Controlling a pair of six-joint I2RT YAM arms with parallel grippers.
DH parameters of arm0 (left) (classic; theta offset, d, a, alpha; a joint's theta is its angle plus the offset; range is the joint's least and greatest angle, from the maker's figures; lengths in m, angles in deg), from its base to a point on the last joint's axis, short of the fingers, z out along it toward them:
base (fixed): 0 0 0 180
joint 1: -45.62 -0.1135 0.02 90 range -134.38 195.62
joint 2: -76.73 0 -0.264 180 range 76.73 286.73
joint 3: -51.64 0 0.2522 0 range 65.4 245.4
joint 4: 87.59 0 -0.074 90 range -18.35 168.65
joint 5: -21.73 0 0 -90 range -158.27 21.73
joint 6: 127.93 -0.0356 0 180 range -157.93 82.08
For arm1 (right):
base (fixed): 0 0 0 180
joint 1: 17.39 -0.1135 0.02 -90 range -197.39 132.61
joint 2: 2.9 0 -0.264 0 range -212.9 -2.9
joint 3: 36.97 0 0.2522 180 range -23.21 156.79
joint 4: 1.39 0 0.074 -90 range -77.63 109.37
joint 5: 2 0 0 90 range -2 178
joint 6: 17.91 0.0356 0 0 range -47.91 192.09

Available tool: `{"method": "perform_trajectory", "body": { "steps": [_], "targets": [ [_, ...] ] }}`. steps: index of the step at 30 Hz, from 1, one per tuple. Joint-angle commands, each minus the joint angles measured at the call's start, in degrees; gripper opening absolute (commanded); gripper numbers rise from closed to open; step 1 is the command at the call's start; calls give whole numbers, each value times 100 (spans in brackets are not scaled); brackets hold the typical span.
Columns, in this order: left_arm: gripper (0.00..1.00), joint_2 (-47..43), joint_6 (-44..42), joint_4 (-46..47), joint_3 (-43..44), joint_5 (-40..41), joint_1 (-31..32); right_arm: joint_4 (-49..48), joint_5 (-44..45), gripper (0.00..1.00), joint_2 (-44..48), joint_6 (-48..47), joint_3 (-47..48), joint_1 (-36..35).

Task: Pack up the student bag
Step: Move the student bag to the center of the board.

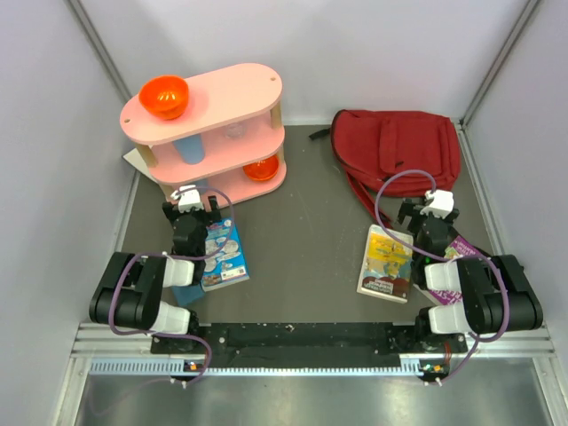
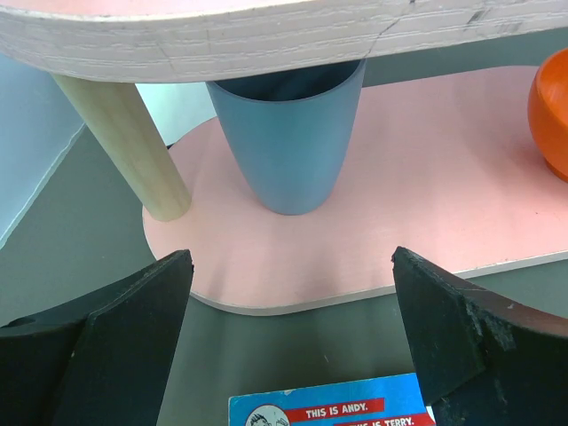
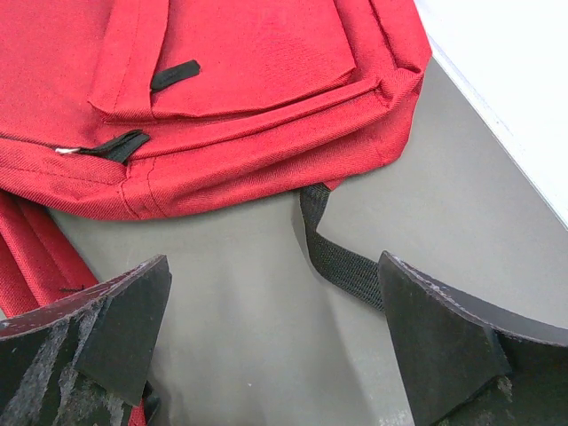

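Note:
The student bag (image 1: 399,151), a dark red backpack, lies flat at the back right of the table, its front pocket (image 3: 257,53) facing up. A black strap (image 3: 342,262) trails from its lower edge. My right gripper (image 1: 428,211) (image 3: 275,271) hovers open just short of the bag, with only bare table between its fingers. A yellow book (image 1: 386,262) lies to its left, and a purple book (image 1: 461,248) shows partly under the right arm. My left gripper (image 1: 192,206) (image 2: 291,266) is open and empty above the top edge of a blue book (image 1: 222,253) (image 2: 337,408).
A pink three-tier shelf (image 1: 213,124) (image 2: 399,177) stands at the back left, right ahead of the left gripper. It carries an orange bowl (image 1: 164,96) on top, a blue cup (image 1: 188,149) (image 2: 288,133) and another orange bowl (image 1: 260,169) (image 2: 555,115) below. White walls enclose the table.

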Motion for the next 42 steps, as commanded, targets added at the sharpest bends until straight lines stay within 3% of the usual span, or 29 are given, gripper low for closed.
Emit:
{"method": "perform_trajectory", "body": {
  "steps": [1,12,17,19,20,21,24,27,30,32,33,36,38,39,42],
  "targets": [
    [99,11,30,389,4,46,-32,-328,-37,99,17,14,127,21],
    [99,-15,38,528,-31,72,-24,-328,-28,99,17,14,118,21],
    [99,-854,-225,460,-294,88,81,-328,-37,99,17,14,127,21],
    [99,-1558,211,-1237,-7,492,108,-337,-37,99,25,5,118,21],
    [99,-2223,858,-2108,221,520,108,-320,-37,99,34,14,101,21],
    [99,-2491,1134,-3743,720,477,108,-319,-28,99,26,14,127,21],
    [99,-3081,1743,-5546,1434,74,108,-285,128,99,69,40,109,21],
    [99,-3302,1735,-5712,1621,45,100,-387,131,99,245,111,48,21],
    [99,-3311,2102,-6342,2058,563,100,-416,121,99,289,93,-58,21],
    [99,-3267,2997,-7492,2376,1123,100,-451,112,99,263,66,-58,21],
    [99,-3250,3218,-7826,2673,1144,100,-416,112,99,289,84,-58,21],
    [99,-3170,2782,-8277,3183,515,91,-119,60,99,428,23,91,12],
    [99,-3179,2833,-8513,3378,398,91,1615,453,99,1085,101,573,-49],
    [99,-3197,2868,-8541,3414,319,91,2267,594,99,1741,232,810,-41],
    [99,-3381,2764,-8532,3536,-14,91,3800,763,99,2318,655,1602,-23]
  ]
}}
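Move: The red student bag's middle lies about 16 cm ahead of the right gripper, 6 cm to its left and 9 cm lower; the yellow book lies some 15 cm back and 8 cm left of that gripper. From the left gripper, the bag is about 15 cm ahead and 53 cm right. The pink shelf is centred 18 cm ahead and 5 cm right of the left gripper, level with it; the blue book is 12 cm back, 5 cm right and 12 cm lower. Lift the empty left gripper about 12 cm in front of the pink shelf while drawing it back some 6 cm, letting it dip briefly before rising again; roll its left side down some 20 degrees and tip the fingers slightly down. Once it is up, start the right gripper rising too, about 4 cm, mostly at the very end. Keep both grippers wide open. ##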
